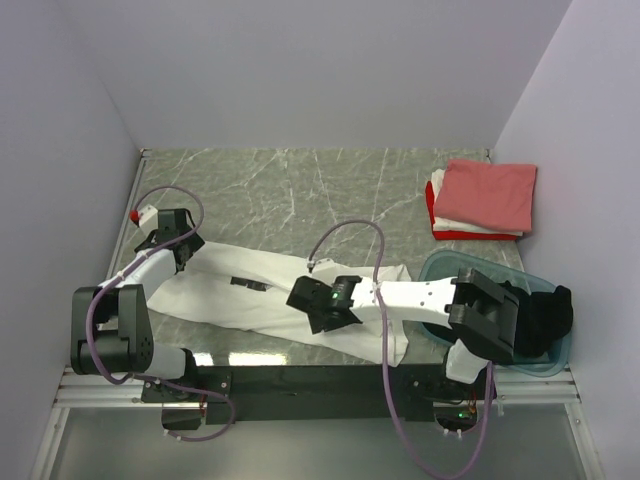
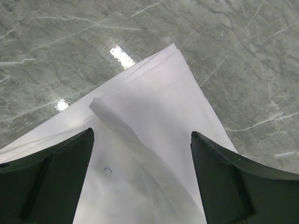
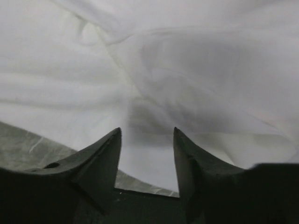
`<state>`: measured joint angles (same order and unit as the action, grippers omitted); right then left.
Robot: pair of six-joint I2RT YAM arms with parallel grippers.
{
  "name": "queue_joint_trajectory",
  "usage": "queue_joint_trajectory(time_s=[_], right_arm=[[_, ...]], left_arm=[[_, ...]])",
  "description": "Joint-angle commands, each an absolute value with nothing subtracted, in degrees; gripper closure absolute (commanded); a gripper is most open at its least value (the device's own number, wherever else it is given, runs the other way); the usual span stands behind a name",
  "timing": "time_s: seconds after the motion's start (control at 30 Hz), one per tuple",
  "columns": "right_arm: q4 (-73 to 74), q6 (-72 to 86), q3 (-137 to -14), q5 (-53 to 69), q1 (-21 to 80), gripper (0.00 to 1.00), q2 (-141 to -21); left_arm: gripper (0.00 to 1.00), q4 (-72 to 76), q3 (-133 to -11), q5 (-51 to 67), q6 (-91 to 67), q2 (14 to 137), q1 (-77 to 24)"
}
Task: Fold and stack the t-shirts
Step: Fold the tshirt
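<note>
A large white t-shirt lies stretched across the near part of the marble table, with a bit of its dark graphic showing. My left gripper hovers open over the shirt's left end; in the left wrist view its fingers straddle a folded white corner without touching it. My right gripper is low over the shirt's middle, open, with rumpled white cloth just ahead of its fingertips. Folded salmon-pink, white and red t-shirts are stacked at the back right. A black t-shirt sits in the tub.
A translucent teal tub stands at the near right, partly under my right arm. Pale walls close in the table on three sides. Bare marble shows behind the white shirt.
</note>
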<state>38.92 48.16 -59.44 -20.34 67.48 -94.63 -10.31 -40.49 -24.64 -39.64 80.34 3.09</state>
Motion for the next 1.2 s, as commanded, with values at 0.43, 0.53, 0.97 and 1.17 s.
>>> queue_joint_trajectory(time_s=[0.43,0.53,0.97,1.17], right_arm=[[34.83,43.51,-59.51,-24.71,57.16,0.28,-85.52],[32.88,41.57,-58.80,-23.21,54.24,0.28,-86.65],[29.36,44.64,-51.33,-20.22,54.23,0.28,-90.62],[30.32,46.67,-50.10,-17.76,57.12,0.29,-89.03]], left_arm=[[0.10,-8.44,-39.90,-24.08,-38.50,79.10,3.34],[0.10,-8.35,-40.08,-24.08,-38.41,79.36,3.25],[0.10,-7.65,-39.73,-23.64,-38.23,78.93,3.25],[0.10,-7.47,-39.46,-23.73,-38.23,78.57,3.25]])
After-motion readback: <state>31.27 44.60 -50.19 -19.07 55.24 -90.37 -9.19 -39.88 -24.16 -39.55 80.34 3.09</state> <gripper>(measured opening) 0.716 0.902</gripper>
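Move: On the right hand's way lies the rumpled fold of the white t-shirt, roughly 4 cm ahead of it, 5 cm to its right and 2 cm below. The shirt's near hem runs about 5 cm back from this hand; the dark print is about 17 cm to its left and 9 cm ahead, the shirt's right end about 17 cm right and 2 cm ahead, all 3 cm lower. From the left hand, that fold lies some 41 cm right, 15 cm back and 4 cm below. Opening its already parted fingers further, the right hand rises about 5 cm off the near side of the t-shirt while swinging forward some 8 cm and to the right. Then it sinks about 7 cm and draws back part of the way, down close over the rumpled fold, wrist turned some 10 degrees clockwise and fingers still open. ##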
